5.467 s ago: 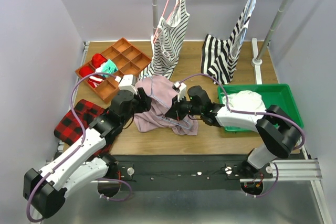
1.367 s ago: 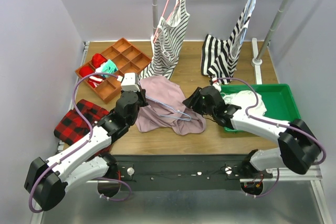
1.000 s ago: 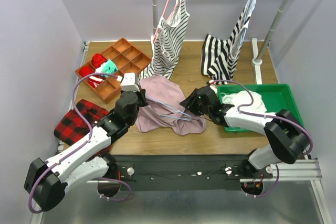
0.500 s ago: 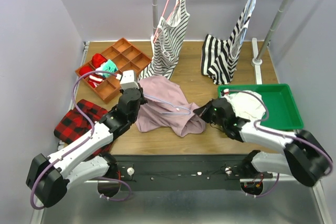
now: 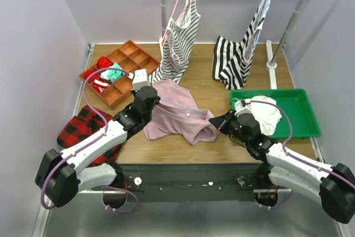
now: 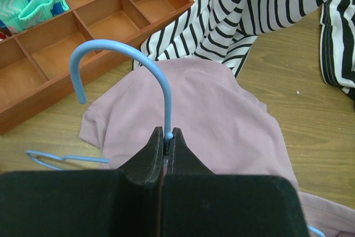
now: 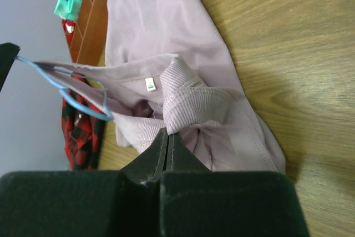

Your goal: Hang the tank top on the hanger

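Note:
The mauve-pink tank top [image 5: 177, 120] lies rumpled on the wooden table, also seen in the left wrist view [image 6: 222, 104] and the right wrist view [image 7: 161, 26]. The pale blue wire hanger [image 5: 186, 108] rests across it, partly under the fabric. My left gripper [image 5: 157, 99] is shut on the hanger's neck just below the hook [image 6: 138, 62], its jaws [image 6: 168, 136] pressed together around the wire. My right gripper [image 5: 218, 123] is shut on a ribbed edge of the tank top [image 7: 188, 101] at its right side, with the pinch showing in the right wrist view [image 7: 168, 132]. One hanger arm [image 7: 66, 95] pokes out by the fabric opening.
An orange divided tray [image 5: 130, 62] with socks sits at the back left. Two striped tops [image 5: 180, 37] [image 5: 244, 48] hang from poles at the back. A green tray [image 5: 297, 101] holding a white garment [image 5: 263, 109] is at right. A red plaid cloth [image 5: 77, 129] lies at left.
My right gripper has shut on the tank top's edge and moved to the right. My left gripper has carried the hanger slightly farther back.

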You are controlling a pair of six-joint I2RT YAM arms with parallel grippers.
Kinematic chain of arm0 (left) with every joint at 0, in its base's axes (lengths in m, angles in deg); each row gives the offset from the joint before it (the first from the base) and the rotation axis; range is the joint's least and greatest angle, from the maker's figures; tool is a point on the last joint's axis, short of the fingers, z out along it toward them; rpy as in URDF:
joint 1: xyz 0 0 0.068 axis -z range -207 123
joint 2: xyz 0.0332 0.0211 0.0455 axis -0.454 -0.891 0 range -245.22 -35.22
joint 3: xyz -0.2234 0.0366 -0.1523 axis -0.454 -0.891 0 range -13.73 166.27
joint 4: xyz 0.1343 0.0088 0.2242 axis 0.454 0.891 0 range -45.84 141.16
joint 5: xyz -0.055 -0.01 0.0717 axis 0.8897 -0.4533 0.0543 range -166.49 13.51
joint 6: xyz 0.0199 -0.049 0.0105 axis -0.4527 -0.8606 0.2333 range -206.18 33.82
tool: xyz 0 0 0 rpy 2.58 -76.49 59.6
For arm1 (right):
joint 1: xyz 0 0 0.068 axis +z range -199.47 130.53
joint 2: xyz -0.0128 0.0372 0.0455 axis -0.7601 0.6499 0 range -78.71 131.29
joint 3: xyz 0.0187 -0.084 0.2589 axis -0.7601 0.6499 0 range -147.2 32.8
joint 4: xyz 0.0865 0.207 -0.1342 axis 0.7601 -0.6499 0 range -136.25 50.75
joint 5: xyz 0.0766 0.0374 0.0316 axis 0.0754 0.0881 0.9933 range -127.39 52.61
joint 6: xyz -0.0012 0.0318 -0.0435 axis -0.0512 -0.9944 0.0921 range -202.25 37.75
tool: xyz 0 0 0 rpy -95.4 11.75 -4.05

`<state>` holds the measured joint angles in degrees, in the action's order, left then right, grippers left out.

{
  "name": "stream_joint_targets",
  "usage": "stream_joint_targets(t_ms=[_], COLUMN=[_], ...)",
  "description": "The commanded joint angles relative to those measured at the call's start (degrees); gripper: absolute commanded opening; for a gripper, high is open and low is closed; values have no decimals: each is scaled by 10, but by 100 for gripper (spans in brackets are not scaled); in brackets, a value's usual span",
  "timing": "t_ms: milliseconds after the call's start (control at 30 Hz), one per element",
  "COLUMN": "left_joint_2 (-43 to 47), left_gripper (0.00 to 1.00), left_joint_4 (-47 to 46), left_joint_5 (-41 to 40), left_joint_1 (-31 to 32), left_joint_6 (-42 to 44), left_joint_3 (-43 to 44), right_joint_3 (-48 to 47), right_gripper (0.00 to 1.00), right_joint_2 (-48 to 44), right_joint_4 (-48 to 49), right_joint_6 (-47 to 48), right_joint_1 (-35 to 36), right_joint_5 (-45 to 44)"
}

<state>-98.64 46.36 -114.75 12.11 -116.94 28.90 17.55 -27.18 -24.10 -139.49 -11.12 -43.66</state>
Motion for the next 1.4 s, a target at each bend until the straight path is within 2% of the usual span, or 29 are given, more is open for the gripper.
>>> stream_joint_targets(t_ms=[0, 400, 733, 933, 1233, 1367], left_joint_2=[-28, -45, -43, -30, -39, -48], left_gripper=[0, 0, 0, 0, 0, 0], left_joint_4=[17, 17, 15, 25, 40, 61], left_joint_5=[-38, -26, 2, 33, 14, -5], left_joint_1=[-2, -2, 3, 15, 56, 75], left_joint_6=[-9, 1, 8, 31, 47, 68], left_joint_3=[33, 40, 62, 90, 126, 174], right_joint_3=[7, -94, -181, -233, -289, -298], right_gripper=[1, 1, 1, 1, 1, 1], right_joint_2=[-33, -41, 74, 81, 82, 71], right_joint_4=[0, -50, -22, -79, -137, -150], right_joint_6=[29, 102, 153, 207, 241, 244], right_joint_1=[1, 1, 3, 2, 2, 3], right_joint_5=[16, 16, 162, 149, 150, 154])
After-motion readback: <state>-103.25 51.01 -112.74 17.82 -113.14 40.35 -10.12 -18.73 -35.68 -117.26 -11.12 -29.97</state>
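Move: My right hand keeps a pinch on the tank top's right strap; the hanger's right end lies about 4 cm to its left, 1 cm ahead and nearly level. The green tray's middle is some 25 cm to its right and 8 cm ahead, 9 cm lower. My left hand holds the hanger by its neck: from it the pinched strap is roughly 20 cm right, 7 back, 8 below, and the compartment box about 18 ahead, 14 left, 17 below. I lift the strap with my right hand, carry it left past the hanger's right end, then raise it again, about 12 cm up and 6 left in all, swinging the fingers 20 degrees counter-clockwise and tipping them up. My left hand sinks a touch and holds, then brings the hanger right and up about 5 cm each way towards the strap. Both grips stay shut. ##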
